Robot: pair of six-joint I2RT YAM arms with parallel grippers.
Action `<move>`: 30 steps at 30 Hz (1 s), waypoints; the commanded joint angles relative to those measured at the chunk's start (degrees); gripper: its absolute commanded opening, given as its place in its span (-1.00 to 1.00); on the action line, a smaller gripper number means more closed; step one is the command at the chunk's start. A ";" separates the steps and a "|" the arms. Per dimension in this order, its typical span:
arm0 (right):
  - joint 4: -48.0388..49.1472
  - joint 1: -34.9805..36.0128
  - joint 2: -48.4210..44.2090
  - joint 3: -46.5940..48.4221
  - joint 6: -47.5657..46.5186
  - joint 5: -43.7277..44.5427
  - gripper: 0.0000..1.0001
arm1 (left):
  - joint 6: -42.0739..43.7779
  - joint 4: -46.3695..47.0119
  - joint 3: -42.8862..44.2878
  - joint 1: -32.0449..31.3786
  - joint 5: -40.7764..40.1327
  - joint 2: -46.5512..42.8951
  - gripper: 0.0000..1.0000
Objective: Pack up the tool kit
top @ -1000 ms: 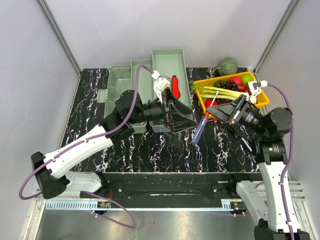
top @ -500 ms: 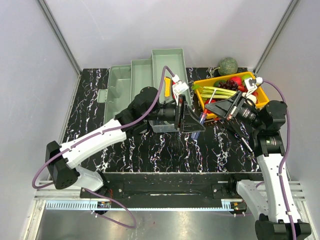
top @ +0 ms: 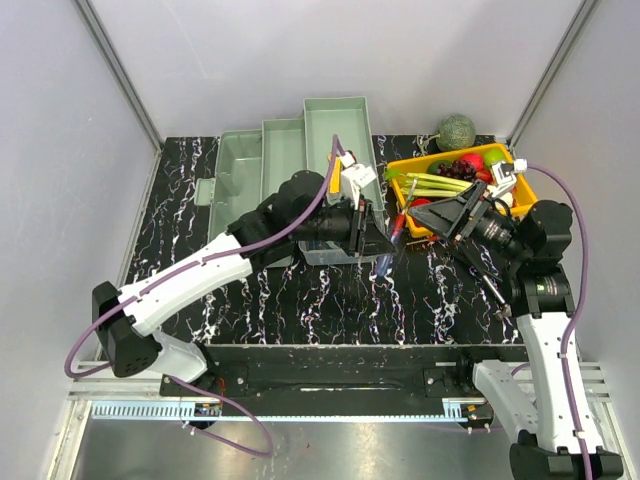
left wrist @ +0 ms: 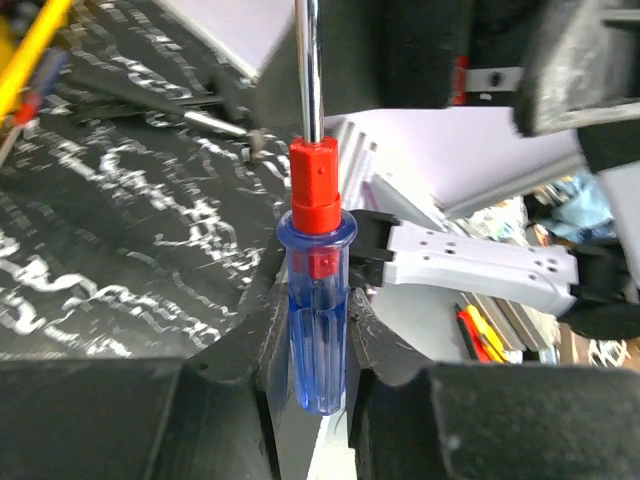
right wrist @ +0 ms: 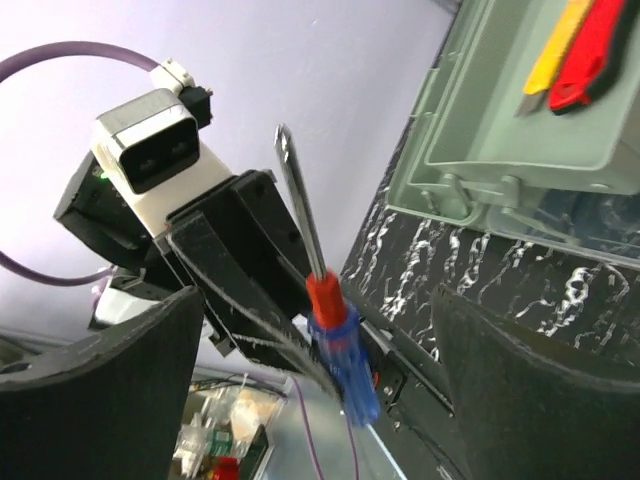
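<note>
The screwdriver [left wrist: 318, 300] has a clear blue handle, a red collar and a bare metal shaft. My left gripper [left wrist: 315, 335] is shut on the blue handle, shaft pointing away from it. In the top view the left gripper [top: 377, 245] holds the screwdriver [top: 385, 260] above the table, just right of the pale green toolbox [top: 290, 150]. My right gripper [right wrist: 315, 300] stands open, its fingers wide on either side of the screwdriver [right wrist: 340, 350] without touching it. A yellow knife [right wrist: 558, 45] and a red knife [right wrist: 600, 50] lie in the toolbox tray [right wrist: 480, 150].
An orange-yellow tray [top: 430, 158] of fruit and vegetables sits behind the right gripper [top: 425, 215], with a round green melon [top: 456, 130] at the back. A thin dark tool [top: 491, 287] lies on the black marbled table near the right arm. Grey walls enclose the table.
The left gripper moved down and its jaws closed on the screwdriver's blue handle. The right gripper, which held the screwdriver, has opened and let it go.
</note>
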 commanded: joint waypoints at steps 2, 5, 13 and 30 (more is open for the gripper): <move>-13.15 -0.14 -2.70 4.67 -8.74 10.11 0.99 | 2.45 -6.00 0.62 5.88 -11.09 -8.20 -1.00; -19.74 -0.14 -3.05 4.94 -9.45 15.12 0.99 | 2.98 -11.09 0.00 12.20 -16.27 -11.54 -1.00; -27.58 -0.14 -3.58 1.08 -10.24 22.52 0.99 | 4.47 -26.47 7.54 27.24 -21.91 -6.65 -1.00; -35.49 -0.14 -4.02 -6.49 -5.85 34.02 0.99 | 8.25 -31.76 18.28 33.67 -25.43 16.74 -0.89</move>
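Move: The left hand alone holds the blue-handled screwdriver; the middle tray's centre lies about 29 cm ahead, 22 cm left and 21 cm below it. In the neighbouring raised tray, the yellow cutter sits some 28 cm ahead and 11 cm left of that hand, the red cutter 3 cm farther right, both roughly 17 cm below. From the empty right hand, the small screwdriver on the table is about 10 cm ahead, 7 cm right and 36 cm down. Left carries the screwdriver about 30 cm forward-left, then down towards the middle tray; open right hand sinks. ##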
